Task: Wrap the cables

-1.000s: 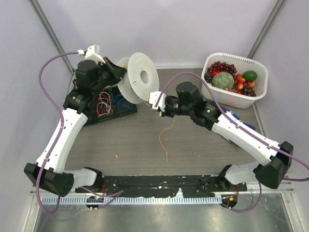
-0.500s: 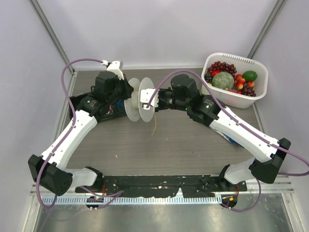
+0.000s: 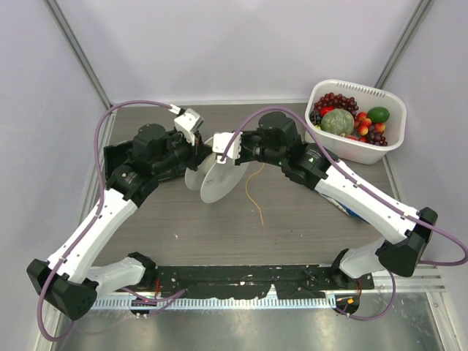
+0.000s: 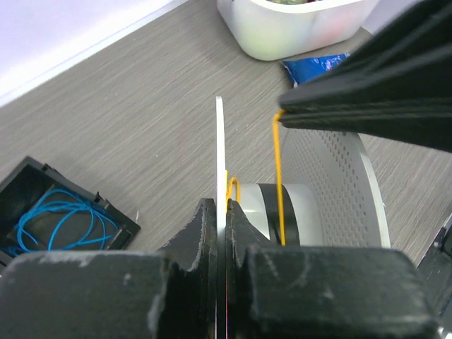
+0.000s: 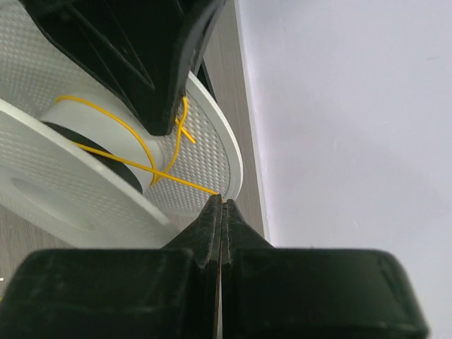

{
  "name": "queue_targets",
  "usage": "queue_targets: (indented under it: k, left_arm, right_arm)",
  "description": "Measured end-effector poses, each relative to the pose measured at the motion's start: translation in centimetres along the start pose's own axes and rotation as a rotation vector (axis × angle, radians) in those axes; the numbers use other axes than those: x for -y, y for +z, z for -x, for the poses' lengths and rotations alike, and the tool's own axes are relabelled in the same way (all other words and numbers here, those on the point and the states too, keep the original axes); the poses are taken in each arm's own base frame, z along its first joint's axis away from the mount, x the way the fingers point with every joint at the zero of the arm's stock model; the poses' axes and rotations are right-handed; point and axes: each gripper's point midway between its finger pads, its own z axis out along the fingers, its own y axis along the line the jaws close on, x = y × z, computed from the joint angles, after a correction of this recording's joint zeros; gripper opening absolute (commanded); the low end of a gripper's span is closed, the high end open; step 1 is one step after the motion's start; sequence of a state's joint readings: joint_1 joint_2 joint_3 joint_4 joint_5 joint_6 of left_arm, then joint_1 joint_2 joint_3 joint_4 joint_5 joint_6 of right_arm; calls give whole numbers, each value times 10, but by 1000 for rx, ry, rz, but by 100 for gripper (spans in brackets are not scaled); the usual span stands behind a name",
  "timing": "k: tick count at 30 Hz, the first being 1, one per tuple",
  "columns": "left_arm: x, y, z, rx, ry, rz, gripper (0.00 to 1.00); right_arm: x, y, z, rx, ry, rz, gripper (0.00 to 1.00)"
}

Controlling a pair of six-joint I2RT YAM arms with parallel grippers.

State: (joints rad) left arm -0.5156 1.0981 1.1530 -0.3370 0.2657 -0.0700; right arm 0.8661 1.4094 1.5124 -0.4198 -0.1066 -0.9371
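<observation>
The yellow cable (image 3: 254,196) runs from the white spool (image 3: 216,181) and trails loose over the table. My left gripper (image 3: 197,152) is shut on the edge of one spool flange (image 4: 219,141) and holds the spool up at mid-table. In the left wrist view the gripper (image 4: 226,208) clamps the thin flange, and the cable (image 4: 278,176) crosses the hub (image 4: 300,212). My right gripper (image 3: 222,148) sits just behind the spool, shut on the cable. In the right wrist view its tips (image 5: 222,200) pinch the cable (image 5: 127,131), which loops round the hub between the flanges (image 5: 208,134).
A white basket (image 3: 387,99) of fruit stands at the back right. A black tray (image 3: 117,155) with a blue wire coil (image 4: 60,222) lies at the back left under my left arm. A blue packet (image 4: 311,67) lies near the basket.
The left gripper has turned the spool and brought it lower, toward mid-table. The right gripper has stayed close to the spool with the cable, and the loose tail has swung to the right.
</observation>
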Motion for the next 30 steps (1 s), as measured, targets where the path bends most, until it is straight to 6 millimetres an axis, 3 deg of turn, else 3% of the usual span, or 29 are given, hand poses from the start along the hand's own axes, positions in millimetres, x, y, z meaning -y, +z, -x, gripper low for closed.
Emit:
queue_targets:
  k: [3, 4, 5, 7, 10, 12, 15, 20, 22, 25, 30]
  left_arm:
    - [7, -5, 4, 21, 46, -41, 0]
    - [9, -6, 4, 24, 55, -53, 0]
    - [12, -7, 4, 24, 60, -70, 0]
    - [19, -12, -1, 6, 53, -105, 0]
    - [28, -16, -5, -16, 34, -157, 0]
    - [31, -19, -4, -33, 17, -167, 0]
    - [30, -22, 11, -32, -11, -156, 0]
    - [19, -24, 68, 52, -68, -103, 0]
    - [17, -28, 89, 90, -83, -89, 0]
    - [18, -33, 112, 133, -98, -82, 0]
    - [23, -44, 151, 197, -102, -88, 0]
  right_arm:
    - [0, 1, -12, -14, 3, 6, 4]
    - [0, 1, -18, -18, 10, 10, 9]
    - [4, 1, -26, -28, 18, 3, 24]
    - [24, -6, -51, -64, 53, -51, 40]
    - [51, -24, -83, -101, 135, -124, 52]
    - [63, -36, -93, -100, 192, -160, 53]
    - [71, -50, -88, -56, 271, -186, 56]
    - [81, -77, -78, 34, 422, -263, 65]
    - [77, -90, -85, 48, 481, -295, 72]
    - [56, -98, -101, 43, 559, -304, 79]
    - [0, -97, -122, 42, 639, -256, 82]
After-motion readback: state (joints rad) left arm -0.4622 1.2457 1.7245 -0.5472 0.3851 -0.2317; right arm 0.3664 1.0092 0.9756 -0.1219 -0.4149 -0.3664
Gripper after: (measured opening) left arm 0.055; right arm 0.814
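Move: Your closed left gripper holds the spool by the rim of its left flange; the spool's middle lies about 4 cm right, 4 cm back and 7 cm below. The black tray lies some 20 cm left and 10 cm ahead of the left hand, 28 cm down. Your right fingers pinch the yellow cable; from them the spool's middle is about 5 cm back, 2 cm left and 8 cm down, the blue bag roughly 32 cm right, level fore-and-aft, 33 cm down. Open the right gripper wide to let go of the yellow cable as you draw it right, about 15 cm clear of the spool, first swinging forward, then back and down while tipping and rolling the wrist. Keep the left fingers shut on the flange; ease the spool back some 3 cm, then bring it forward again and lift it about 15 cm. ##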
